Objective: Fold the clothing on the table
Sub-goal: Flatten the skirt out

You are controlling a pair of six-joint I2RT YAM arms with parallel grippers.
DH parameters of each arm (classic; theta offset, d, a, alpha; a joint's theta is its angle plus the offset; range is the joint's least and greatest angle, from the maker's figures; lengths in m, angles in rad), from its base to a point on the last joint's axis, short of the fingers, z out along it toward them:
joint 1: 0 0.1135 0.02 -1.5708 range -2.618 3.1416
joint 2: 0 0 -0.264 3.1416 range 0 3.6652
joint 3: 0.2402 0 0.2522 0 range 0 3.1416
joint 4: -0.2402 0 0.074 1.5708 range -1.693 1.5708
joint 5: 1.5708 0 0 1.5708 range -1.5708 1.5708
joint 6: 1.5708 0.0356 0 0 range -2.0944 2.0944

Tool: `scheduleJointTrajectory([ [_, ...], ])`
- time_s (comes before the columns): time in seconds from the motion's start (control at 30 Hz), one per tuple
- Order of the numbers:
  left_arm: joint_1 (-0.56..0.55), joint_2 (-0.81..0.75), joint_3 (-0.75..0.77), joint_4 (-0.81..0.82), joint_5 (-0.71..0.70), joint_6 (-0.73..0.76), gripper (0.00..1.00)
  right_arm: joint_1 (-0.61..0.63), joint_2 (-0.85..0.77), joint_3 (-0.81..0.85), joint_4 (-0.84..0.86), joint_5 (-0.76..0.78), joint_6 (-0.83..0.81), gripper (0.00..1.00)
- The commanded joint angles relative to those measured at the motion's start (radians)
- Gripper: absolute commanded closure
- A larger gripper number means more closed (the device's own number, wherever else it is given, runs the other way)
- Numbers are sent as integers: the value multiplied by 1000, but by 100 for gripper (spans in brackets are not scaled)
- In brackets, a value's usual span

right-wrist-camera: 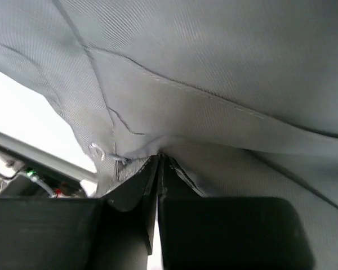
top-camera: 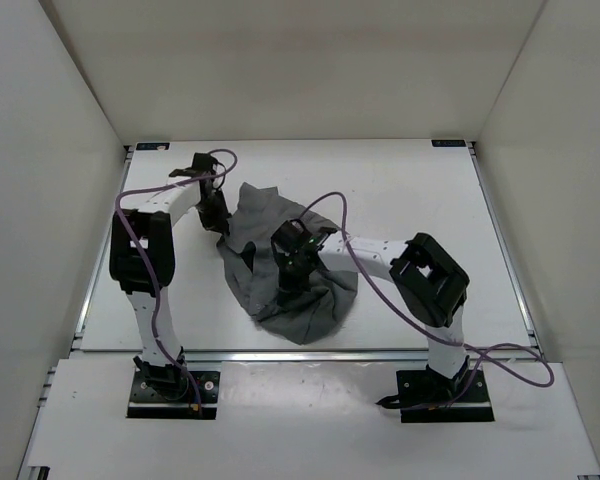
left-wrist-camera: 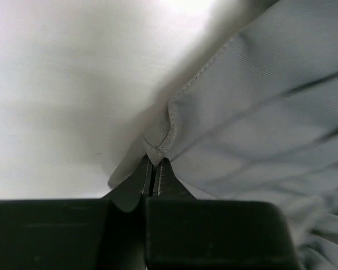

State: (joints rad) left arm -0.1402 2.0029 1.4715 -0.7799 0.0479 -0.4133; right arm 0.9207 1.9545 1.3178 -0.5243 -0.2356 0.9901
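The gray clothing (top-camera: 265, 215) lies crumpled in the middle of the white table (top-camera: 400, 180), bunched toward the near edge. My left gripper (top-camera: 218, 222) is at its left edge, shut on a stitched corner of the clothing (left-wrist-camera: 259, 124); the hem fold sits pinched at the left gripper's tips (left-wrist-camera: 155, 160). My right gripper (top-camera: 292, 290) is down over the cloth's middle-front part, shut on a fold of the clothing (right-wrist-camera: 225, 84), with fabric tented around the right gripper's closed tips (right-wrist-camera: 160, 157). Pleat lines run across the cloth in the left wrist view.
A silver rail (top-camera: 310, 355) runs along the table's near edge, just beyond the cloth's lowest fold. White walls (top-camera: 40, 150) close in the left, right and far sides. Purple cables (top-camera: 380, 290) loop from both arms over the table.
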Motion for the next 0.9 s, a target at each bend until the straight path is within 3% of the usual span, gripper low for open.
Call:
scheduleJointTrajectory([
  [0.0,13,-64,122,50,125,-65,100,-122,-88,102,-127,148,-169,100],
  [0.13,16,-88,327,157,317,-229,100,-371,-59,510,-365,303,-410,100],
  [0.2,10,-116,441,236,374,-299,100,-452,10,907,-535,341,-493,100],
  [0.3,22,-223,359,401,457,-448,100,-606,102,1272,-690,258,-508,100],
  [0.37,31,-282,264,461,493,-495,100,-623,78,1229,-714,162,-516,100],
  [0.47,18,-360,40,554,530,-545,100,-533,-55,900,-601,212,-574,100],
  [0.53,-7,-394,-32,596,530,-556,100,-491,-217,536,-367,136,-535,100],
  [0.6,-53,-392,-51,578,512,-547,100,-496,-341,273,-154,0,-442,96],
  [0.67,-88,-389,-43,556,491,-533,100,-497,-461,-16,48,-48,-342,84],
  [0.77,-125,-382,-13,535,483,-527,100,-465,-457,-152,312,-138,-268,68],
  [0.87,-139,-388,22,510,472,-535,100,-389,-366,-108,357,-93,-278,56],
])
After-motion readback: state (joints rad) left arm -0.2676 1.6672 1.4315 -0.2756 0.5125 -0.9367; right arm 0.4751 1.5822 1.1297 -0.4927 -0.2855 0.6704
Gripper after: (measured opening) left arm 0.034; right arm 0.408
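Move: The left hand already pinches the skirt's left edge just above the table; the skirt's middle lies some 16 cm to its right and 7 cm back, with the far corner about 12 cm ahead and 8 cm right. The right hand already pinches the near part, with that middle about 8 cm ahead and 2 cm right, the far corner some 27 cm ahead and 7 cm left, and the near edge 9 cm back and 4 cm right. Both hands whip the skirt some 30 cm up and forward, then draw back, the right sinking and opening. ##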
